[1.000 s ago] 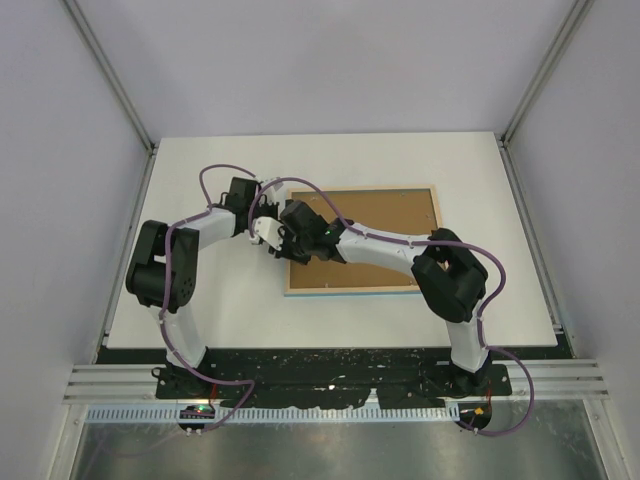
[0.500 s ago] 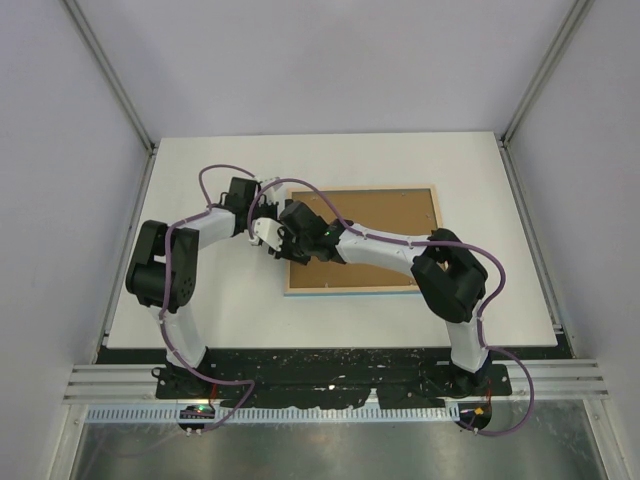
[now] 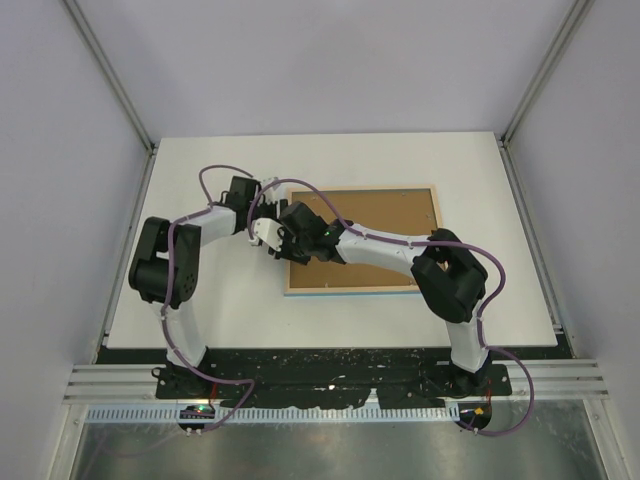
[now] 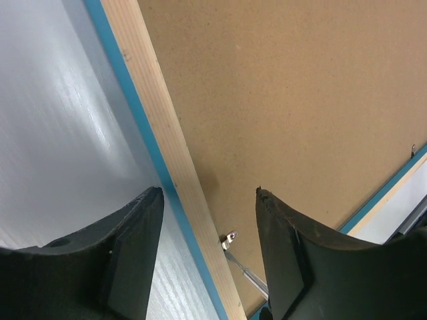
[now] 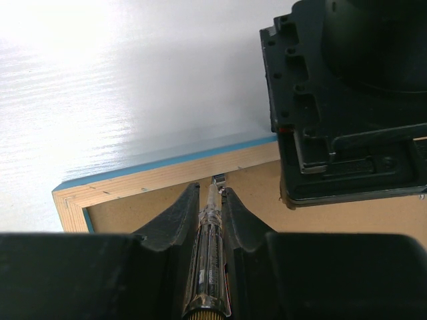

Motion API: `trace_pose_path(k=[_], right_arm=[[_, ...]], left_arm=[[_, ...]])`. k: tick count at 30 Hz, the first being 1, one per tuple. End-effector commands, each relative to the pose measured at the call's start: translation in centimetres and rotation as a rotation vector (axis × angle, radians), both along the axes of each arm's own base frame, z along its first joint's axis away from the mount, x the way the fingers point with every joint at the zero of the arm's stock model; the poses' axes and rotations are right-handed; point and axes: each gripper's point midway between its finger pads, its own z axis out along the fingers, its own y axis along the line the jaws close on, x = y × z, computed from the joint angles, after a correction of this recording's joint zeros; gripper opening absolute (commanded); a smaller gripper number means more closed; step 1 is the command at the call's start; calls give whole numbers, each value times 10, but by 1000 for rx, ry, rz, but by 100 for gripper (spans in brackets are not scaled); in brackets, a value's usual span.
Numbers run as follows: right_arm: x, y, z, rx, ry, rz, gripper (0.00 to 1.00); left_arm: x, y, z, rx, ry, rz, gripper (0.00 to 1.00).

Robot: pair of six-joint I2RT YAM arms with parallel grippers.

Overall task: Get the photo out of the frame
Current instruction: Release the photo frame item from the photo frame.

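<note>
The frame (image 3: pixel 350 289) lies face down on the table, its light wood back and blue edge (image 4: pixel 157 113) showing. A brown backing board (image 3: pixel 385 215) fills it, and the photo is hidden beneath. My left gripper (image 4: pixel 208 193) is open and straddles the frame's left rail, one finger over the table and one over the board. My right gripper (image 5: pixel 211 190) is shut on a clear-handled screwdriver (image 5: pixel 210 247). The screwdriver's tip rests at a small metal tab (image 5: pixel 217 179) on the inner side of that rail, also seen in the left wrist view as the tab (image 4: pixel 229 239).
The white table (image 3: pixel 200 290) is walled on the left, right and back. Both arms cross over the frame's left end, and the left gripper's black body (image 5: pixel 347 100) hangs close beside the screwdriver tip.
The left arm has shifted very slightly near its elbow. The right arm, the screwdriver and the frame stay where they were.
</note>
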Motion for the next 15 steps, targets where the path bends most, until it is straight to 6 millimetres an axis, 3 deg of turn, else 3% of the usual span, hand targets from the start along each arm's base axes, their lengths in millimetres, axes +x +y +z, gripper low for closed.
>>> trace_pose_path(k=[1,5,11,15], right_arm=[[5,7,12,25,-39,4,8],[5,7,14,29,-43,5,8],[4,7,14,27,-42,4,8],[4,7,15,28,-43,5,8]], left_arm=[[6,2,-9,38,43,12,61],[6,3,-11,66,39,18,56],[6,4,-15,87,52,19,34],[7,4,-15,91,54,20,25]])
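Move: The left hand's open fingers straddle the frame's left rail; the stretch they will shut on lies about 1 cm ahead of this hand, 1 cm to its left and 1 cm below. The metal clip on the inner side of the rail is some 4 cm back and 1 cm right, about 1 cm below; the frame's near-left corner is roughly 12 cm back, in line with it. From the right hand, which holds the thin tool, the clip is about 2 cm ahead, 4 cm left and 5 cm below. The left hand eases forward about 1 cm along the frame's left rail, then sinks nearly 1 cm, rolling barely 5 degrees, while its fingers close from over half open to about a third, one coming against the blue outer side and the other against the wooden inner side, so that it pinches the rail just forward of the clip. The right hand stays still all the while, keeping its grip on the thin tool with the tip still at the clip. ##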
